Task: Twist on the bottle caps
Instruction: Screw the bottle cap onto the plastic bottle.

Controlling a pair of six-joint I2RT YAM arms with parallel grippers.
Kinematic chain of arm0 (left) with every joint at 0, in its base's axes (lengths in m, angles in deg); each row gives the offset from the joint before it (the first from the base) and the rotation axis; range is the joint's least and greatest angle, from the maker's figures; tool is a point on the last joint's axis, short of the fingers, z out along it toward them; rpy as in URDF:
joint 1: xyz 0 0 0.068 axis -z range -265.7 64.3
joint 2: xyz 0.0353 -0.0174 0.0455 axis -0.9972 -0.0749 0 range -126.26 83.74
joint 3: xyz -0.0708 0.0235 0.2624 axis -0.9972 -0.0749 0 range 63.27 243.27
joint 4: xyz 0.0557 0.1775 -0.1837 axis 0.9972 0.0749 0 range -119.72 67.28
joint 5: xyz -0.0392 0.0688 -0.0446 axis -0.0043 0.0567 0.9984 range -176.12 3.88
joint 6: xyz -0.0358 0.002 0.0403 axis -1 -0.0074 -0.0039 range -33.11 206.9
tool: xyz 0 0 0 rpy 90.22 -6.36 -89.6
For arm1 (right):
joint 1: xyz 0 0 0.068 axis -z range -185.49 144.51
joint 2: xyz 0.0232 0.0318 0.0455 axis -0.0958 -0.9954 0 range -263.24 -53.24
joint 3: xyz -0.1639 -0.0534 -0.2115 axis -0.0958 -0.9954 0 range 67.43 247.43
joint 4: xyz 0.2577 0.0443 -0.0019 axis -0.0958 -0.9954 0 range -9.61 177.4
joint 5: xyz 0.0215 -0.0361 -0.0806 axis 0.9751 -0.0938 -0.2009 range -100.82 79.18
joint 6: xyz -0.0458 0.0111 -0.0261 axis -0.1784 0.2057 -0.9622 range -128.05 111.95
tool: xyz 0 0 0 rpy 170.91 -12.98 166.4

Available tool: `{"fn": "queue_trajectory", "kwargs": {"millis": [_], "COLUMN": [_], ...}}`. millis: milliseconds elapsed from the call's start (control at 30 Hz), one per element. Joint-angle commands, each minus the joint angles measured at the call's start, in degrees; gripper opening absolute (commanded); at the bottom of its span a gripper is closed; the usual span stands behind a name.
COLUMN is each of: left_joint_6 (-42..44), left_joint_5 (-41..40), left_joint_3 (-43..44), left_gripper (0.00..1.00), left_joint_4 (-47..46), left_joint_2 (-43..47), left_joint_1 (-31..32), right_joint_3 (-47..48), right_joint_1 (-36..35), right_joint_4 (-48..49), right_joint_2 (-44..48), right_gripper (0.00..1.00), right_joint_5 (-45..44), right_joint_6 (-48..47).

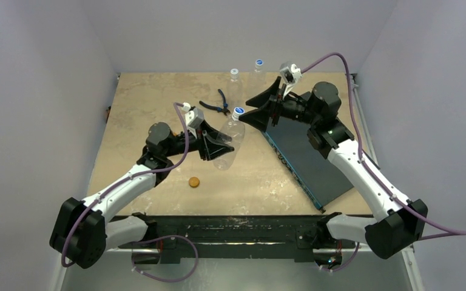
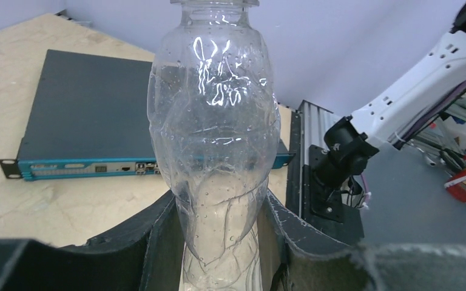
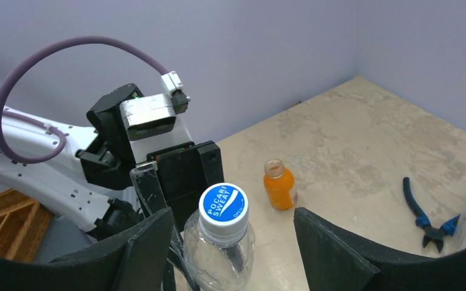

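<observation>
My left gripper [image 1: 214, 143] is shut on a clear bottle [image 1: 229, 138] low on its body and holds it tilted above the table; it fills the left wrist view [image 2: 215, 121], with the gripper [image 2: 221, 209] around it. A blue-and-white cap [image 1: 238, 112] sits on its neck. My right gripper [image 1: 246, 111] is open, jaws on either side of that cap [image 3: 222, 203] without touching it; the gripper also shows in the right wrist view [image 3: 233, 221]. A small orange bottle [image 3: 278, 185] stands uncapped on the table. A flat orange-brown cap [image 1: 194, 181] lies near the front.
Two capped clear bottles [image 1: 235, 82] [image 1: 258, 65] stand at the back. Blue-handled pliers [image 1: 216, 104] lie behind the left gripper and also show in the right wrist view [image 3: 428, 219]. A flat dark box [image 1: 308, 159] lies on the right of the table.
</observation>
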Motion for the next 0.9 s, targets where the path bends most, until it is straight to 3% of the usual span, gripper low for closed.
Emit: {"fn": "queue_trajectory", "kwargs": {"millis": [0,867], "left_joint_6": [-4.57,-6.62], "left_joint_5": [5.74,6.7], "left_joint_3": [-0.18,0.8], "left_gripper": [0.0,0.0], "left_joint_4": [-7.42,-9.71], "left_joint_2": [-0.01,-3.01], "left_joint_1": [-0.44,-0.44], "right_joint_3": [0.47,-0.25], "right_joint_1": [-0.07,-0.62], "right_joint_4": [5.48,8.98], "right_joint_2": [-0.86,-1.82], "right_gripper": [0.74,0.48], "right_joint_5": [5.89,10.92], "right_joint_6": [0.4,4.73]}}
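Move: Just off the right hand's open fingertips, the bottle cap sits about 3 cm to the left, 1 cm back and 1 cm below; from the left hand, which holds the bottle's body, it is some 4 cm ahead, 4 cm right and 10 cm up. One standing bottle is roughly 24 cm ahead and 4 cm left of the right hand, another 28 cm ahead and 5 cm right, both 28 cm below; the pliers lie 28 cm ahead, 11 cm left, 36 cm down. Closing its wide fingers to about half open around the bottle cap, the right hand eases some 2 cm back and 1 cm left, turning about 10 degrees counter-clockwise. The left hand keeps its grip on the bottle, first drawing back about 1.5 cm and turning slightly clockwise, then nearly still. Whether the right fingers touch the cap yet can't be made out. ##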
